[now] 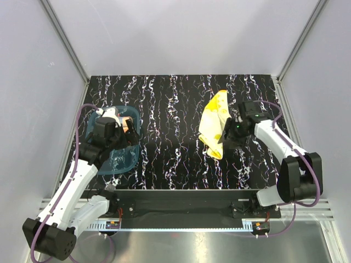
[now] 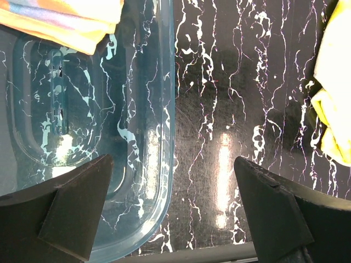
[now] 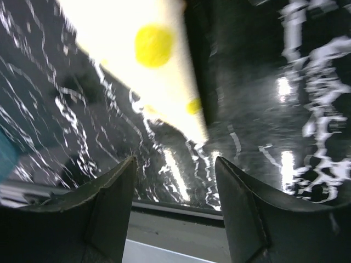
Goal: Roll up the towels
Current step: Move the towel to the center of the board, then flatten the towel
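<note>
The yellow towel (image 1: 214,123) with cream areas lies bunched in a long strip on the right half of the black marbled table. My right gripper (image 1: 226,141) hovers at its right side near its lower end. In the right wrist view that towel (image 3: 142,55) lies above the right gripper (image 3: 175,161), which is open with only table between its fingers. The orange-pink towel (image 1: 129,119) sits in the far end of the teal tray (image 1: 118,161), mostly hidden by my left arm. The left gripper (image 2: 173,161) hangs wide open over the tray's right rim (image 2: 167,137), below the orange-pink towel (image 2: 66,19).
The table's front edge and metal rail (image 3: 181,219) lie on my side of the right fingertips. White enclosure walls stand on the left, back and right. Bare marbled surface (image 1: 170,131) separates the tray from the yellow towel, whose edge (image 2: 334,93) shows in the left wrist view.
</note>
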Robot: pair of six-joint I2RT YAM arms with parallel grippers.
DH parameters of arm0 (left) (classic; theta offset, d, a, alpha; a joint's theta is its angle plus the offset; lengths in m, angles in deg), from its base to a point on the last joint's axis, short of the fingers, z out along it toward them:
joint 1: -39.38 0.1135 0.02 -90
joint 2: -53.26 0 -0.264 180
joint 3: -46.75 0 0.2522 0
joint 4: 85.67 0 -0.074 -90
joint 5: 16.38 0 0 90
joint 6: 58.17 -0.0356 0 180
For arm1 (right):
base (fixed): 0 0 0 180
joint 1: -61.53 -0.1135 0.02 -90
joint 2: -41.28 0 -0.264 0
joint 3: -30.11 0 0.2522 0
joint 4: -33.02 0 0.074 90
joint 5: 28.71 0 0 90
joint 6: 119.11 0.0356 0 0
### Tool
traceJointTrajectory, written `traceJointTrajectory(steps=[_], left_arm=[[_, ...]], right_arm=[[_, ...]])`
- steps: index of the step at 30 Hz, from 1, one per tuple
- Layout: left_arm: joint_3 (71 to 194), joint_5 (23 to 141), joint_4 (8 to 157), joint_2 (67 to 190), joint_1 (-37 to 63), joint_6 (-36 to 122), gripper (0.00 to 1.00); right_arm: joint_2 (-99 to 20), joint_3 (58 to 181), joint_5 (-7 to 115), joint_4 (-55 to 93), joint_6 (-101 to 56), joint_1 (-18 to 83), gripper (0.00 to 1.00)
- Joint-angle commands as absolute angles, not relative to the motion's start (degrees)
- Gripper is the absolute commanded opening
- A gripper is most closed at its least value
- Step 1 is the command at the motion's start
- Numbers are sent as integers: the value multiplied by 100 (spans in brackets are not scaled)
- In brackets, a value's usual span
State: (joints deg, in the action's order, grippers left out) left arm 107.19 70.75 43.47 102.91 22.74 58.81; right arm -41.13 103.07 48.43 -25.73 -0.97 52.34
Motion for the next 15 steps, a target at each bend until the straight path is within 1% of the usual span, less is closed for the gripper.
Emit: traceJointTrajectory(steps=[1,5,9,11,13,15], left_arm=[[10850,6940,4550,10309,2225,5785,99],[10850,6931,4550,10292,2216,5785,99],[10867,6949,4550,10292,2216,5767,99],[10876,6940,4532,10300,2216,5750,99],[10876,6931,4524,10300,2216,5749,99],[10876,6923,4524,10274,2216,5758,99]], right_arm=[[-4195,10110,5188,-2310,164,4757,67],[-4362,9881,5513,-2284,357,4405,68],[-4616,9819,5786,-2170,700,3572,68],[-4844,9994,5918,-2195,859,3236,66],[-4977,10317,6435,-2336,999,2825,64],[-5196,10530,6769,-2494,1043,2629,63]])
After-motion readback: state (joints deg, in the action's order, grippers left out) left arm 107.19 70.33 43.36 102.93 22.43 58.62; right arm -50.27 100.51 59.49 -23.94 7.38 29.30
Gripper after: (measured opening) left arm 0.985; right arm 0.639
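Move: The yellow towel's near end lies some 3 cm back and 2 cm to the left of the right hand, about 9 cm below. The towel's middle is roughly 13 cm ahead and 3 cm left. Its left-hand folded corner sits some 9 cm ahead and 9 cm left, and the board's front edge about 19 cm back. From the left hand, the near end is level ahead and about 38 cm to the right. Sweep the open right gripper down towards the board at the towel's near end, travelling about 7 cm left and some 5 cm back while sinking about 6 cm. Turn the wrist about 10 degrees counter-clockwise and let its left side dip by a similar amount. Keep the fingers apart; don't grip yet. ##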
